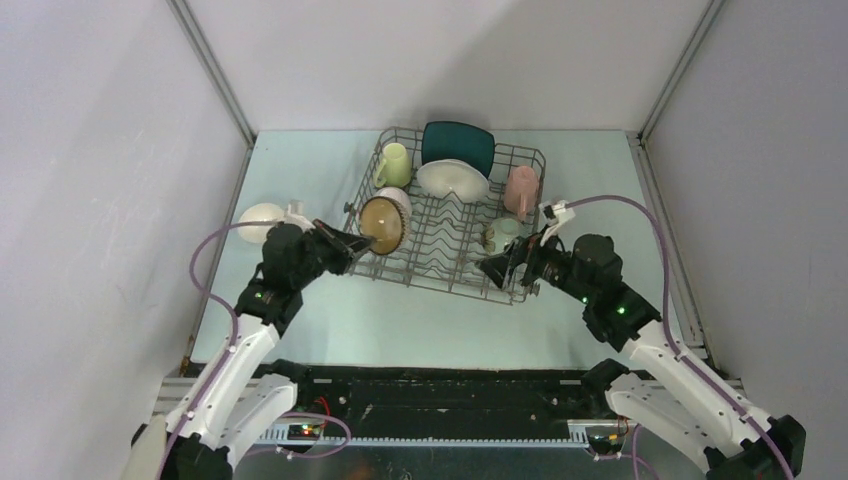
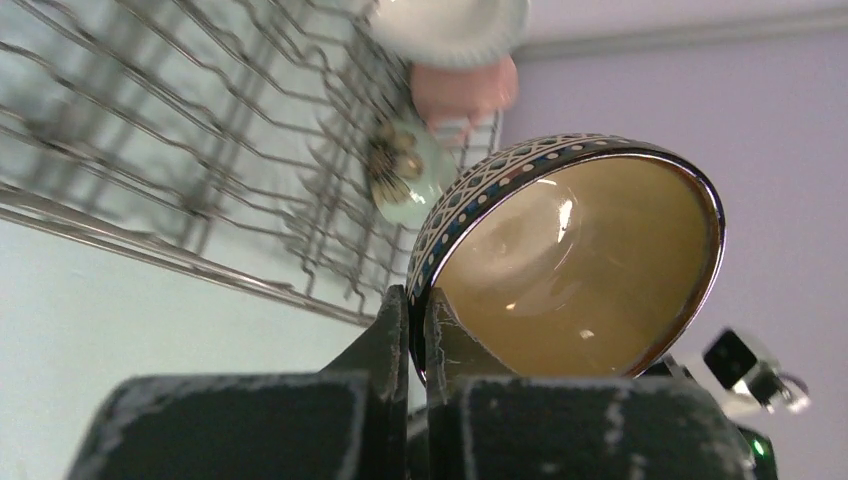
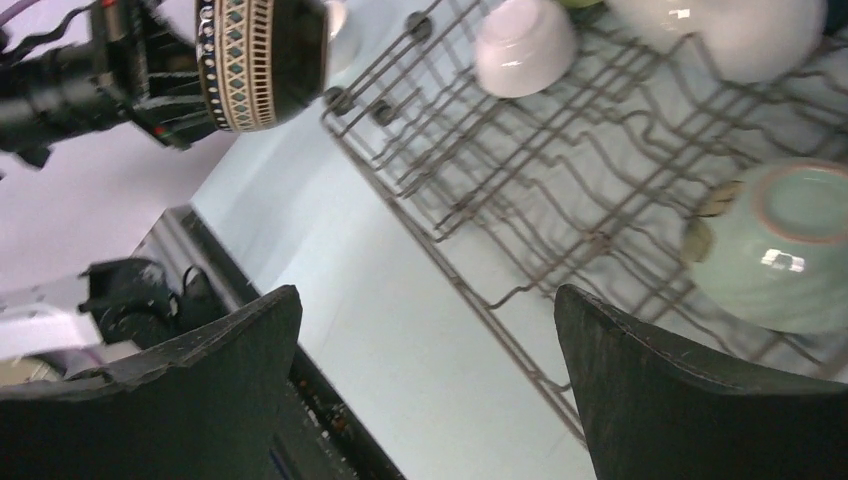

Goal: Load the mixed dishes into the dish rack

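My left gripper (image 1: pixel 364 241) is shut on the rim of the dark brown bowl (image 1: pixel 383 223), held on edge over the left end of the dish rack (image 1: pixel 430 283). In the left wrist view the fingers (image 2: pixel 395 320) pinch the patterned rim of that bowl (image 2: pixel 580 260). In the rack are a teal square plate (image 1: pixel 458 145), a white plate (image 1: pixel 453 180), a yellow-green mug (image 1: pixel 393 165), a pink cup (image 1: pixel 521 188), a pale green bowl (image 1: pixel 503 233) and a white bowl (image 3: pixel 525 45). My right gripper (image 1: pixel 497 268) is open and empty at the rack's front right corner (image 3: pixel 428 295).
Another white bowl (image 1: pixel 262 220) sits on the pale table left of the rack, behind my left arm. Grey walls close in on both sides and at the back. The black base rail (image 1: pixel 450 400) runs along the near edge.
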You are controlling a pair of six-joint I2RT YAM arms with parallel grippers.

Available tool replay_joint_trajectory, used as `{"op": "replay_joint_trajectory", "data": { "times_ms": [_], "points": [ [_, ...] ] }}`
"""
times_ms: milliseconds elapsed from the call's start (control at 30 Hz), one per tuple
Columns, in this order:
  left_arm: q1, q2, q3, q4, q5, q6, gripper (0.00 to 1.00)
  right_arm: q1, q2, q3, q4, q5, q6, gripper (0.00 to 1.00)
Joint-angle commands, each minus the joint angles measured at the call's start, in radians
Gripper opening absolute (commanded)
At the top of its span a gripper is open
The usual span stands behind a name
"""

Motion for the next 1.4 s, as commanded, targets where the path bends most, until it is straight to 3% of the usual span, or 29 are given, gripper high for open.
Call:
{"op": "replay_joint_trajectory", "data": {
  "times_ms": [0,267,700,1233,1367],
  "points": [
    [-0.074,-0.003,-0.008,0.288,0.173,-0.064,0.0,0.086,0.011,-0.029,0.171,-0.049,-0.013,0.99],
    [-0.189,0.063,-0.079,0.495,0.145,-0.089,0.0,0.255,0.011,-0.052,0.249,0.118,-0.033,0.99],
    [-0.259,0.21,-0.117,0.775,0.175,-0.178,0.0,0.274,0.015,-0.123,0.382,0.223,0.083,1.0],
    [-0.31,0.262,-0.11,0.79,0.198,-0.174,0.0,0.277,0.182,-0.123,0.654,0.118,0.126,1.0],
    [-0.319,0.262,-0.117,0.791,0.192,-0.171,0.0,0.295,0.178,-0.119,0.655,0.175,0.105,1.0]
  ]
}}
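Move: The left hand holds the brown bowl by its rim, the bowl's middle about 3 cm ahead, 3 cm right and 4 cm above the fingers; the open right gripper waits some 25 cm to its right and 6 cm back, about level. The white bowl in the rack lies roughly 8 cm ahead, 4 cm right and 14 cm below the left hand. From the right hand, the brown bowl is about 22 cm left and 9 cm ahead, while the green bowl sits 8 cm ahead, 5 cm right and 15 cm below. Still pinching the brown bowl's rim, the left hand carries it about 12 cm right and slightly back over the rack's front part towards the right gripper, fast then slowing, swinging some 25 degrees clockwise and rolling. The right hand, fingers wide open, comes to meet it: left and back, a brief hover, then left again with a little forward, stopping short of a grip. ##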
